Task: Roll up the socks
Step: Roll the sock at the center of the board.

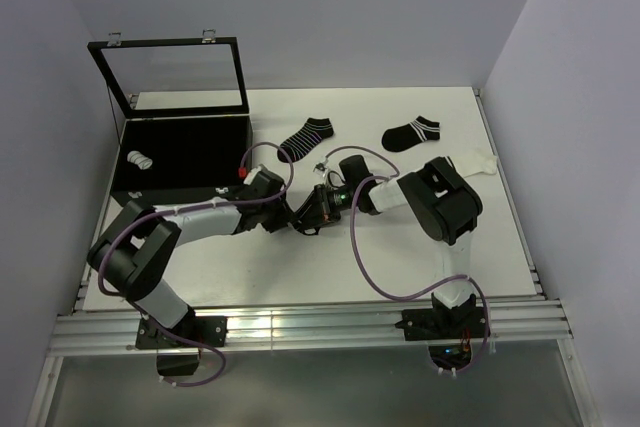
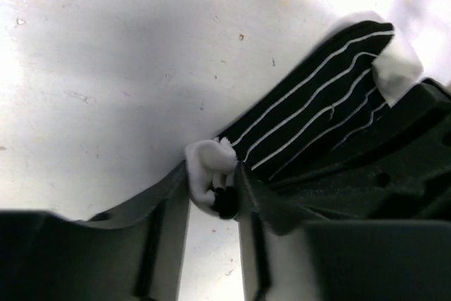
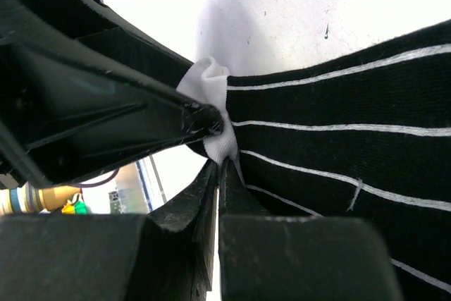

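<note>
A black sock with thin white stripes (image 2: 317,118) and a white end lies with that end at my two grippers at the middle of the table. In the left wrist view my left gripper (image 2: 213,177) has its fingers pressed on the bunched white end. My right gripper (image 3: 222,160) is shut, pinching white fabric of the same sock (image 3: 352,167) at its tips. From above, the left gripper (image 1: 298,213) and the right gripper (image 1: 324,203) meet tip to tip, hiding the sock. Another black striped sock (image 1: 305,137) and a black sock with a striped cuff (image 1: 412,133) lie flat farther back.
A black box (image 1: 180,187) with its glass lid (image 1: 175,72) raised stands at the left; a rolled striped sock (image 1: 140,160) lies inside. A white sock (image 1: 478,162) lies partly under the right arm. Walls close in on three sides.
</note>
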Robot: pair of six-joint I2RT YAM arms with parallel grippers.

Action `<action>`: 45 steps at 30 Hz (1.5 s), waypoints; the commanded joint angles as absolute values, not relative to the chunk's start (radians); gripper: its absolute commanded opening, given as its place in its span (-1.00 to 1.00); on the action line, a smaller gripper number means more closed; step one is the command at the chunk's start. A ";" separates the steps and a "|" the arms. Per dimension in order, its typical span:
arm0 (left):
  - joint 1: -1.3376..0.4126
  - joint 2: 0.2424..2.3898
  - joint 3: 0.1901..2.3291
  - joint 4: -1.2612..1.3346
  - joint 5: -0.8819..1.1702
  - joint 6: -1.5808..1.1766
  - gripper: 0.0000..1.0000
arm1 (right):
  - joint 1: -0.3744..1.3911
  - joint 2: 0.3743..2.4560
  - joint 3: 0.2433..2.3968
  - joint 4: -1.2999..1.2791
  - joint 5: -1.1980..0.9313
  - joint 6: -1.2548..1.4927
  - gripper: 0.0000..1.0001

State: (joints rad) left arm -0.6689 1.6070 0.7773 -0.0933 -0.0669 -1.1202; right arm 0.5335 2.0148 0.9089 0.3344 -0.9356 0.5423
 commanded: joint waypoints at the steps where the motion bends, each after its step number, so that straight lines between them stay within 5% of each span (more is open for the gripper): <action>1: -0.673 1.652 0.792 -0.167 -0.084 -1.108 -0.30 | 0.537 2.040 0.847 0.278 -0.808 0.480 -1.00; 4: -0.673 1.666 0.807 -0.189 -0.075 -1.098 -0.55 | 0.538 1.985 0.821 0.298 -0.766 0.457 -0.96; 9: -0.673 1.683 0.848 -0.232 -0.075 -1.069 -0.89 | 0.557 1.847 0.773 0.311 -0.666 0.408 -0.54; 20: -0.673 1.704 0.907 -0.290 -0.051 -1.031 -0.95 | 0.767 1.527 0.654 0.359 -0.196 0.163 -0.05; 45: -0.672 1.712 0.931 -0.293 -0.009 -1.020 -0.95 | 1.061 1.709 0.732 0.451 0.316 0.011 -0.02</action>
State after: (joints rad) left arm -0.6697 1.6974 0.9279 -0.2543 -0.0227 -1.0363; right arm 1.0389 1.6943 0.6872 0.4042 0.2352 0.0269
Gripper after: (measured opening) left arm 0.117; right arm 0.489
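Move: Around the sock's white end, the left hand's part-open fingers sit with the fabric between their tips, about 1 cm to its right and 1 cm down. The right hand already keeps that end pinched at its own tips. The center sock's middle lies some 6 cm right and 2 cm ahead of the left hand, and 5 cm right and 3 cm ahead of the right. The other striped sock is roughly 20 cm ahead of the left hand and 3 cm right; the black box is centred about 25 cm left, 15 cm ahead. Closing on the white end, the left fingers pinch it and hold almost in place, while the right fingers open to about half and come free. The right hand backs some 2 cm right, rises to about 4.5 cm, then comes back left and down beside the left fingertips, a little nearer the base, swinging clockwise some 45 degrees until its open fingers point forward-left and down astride the fold. ##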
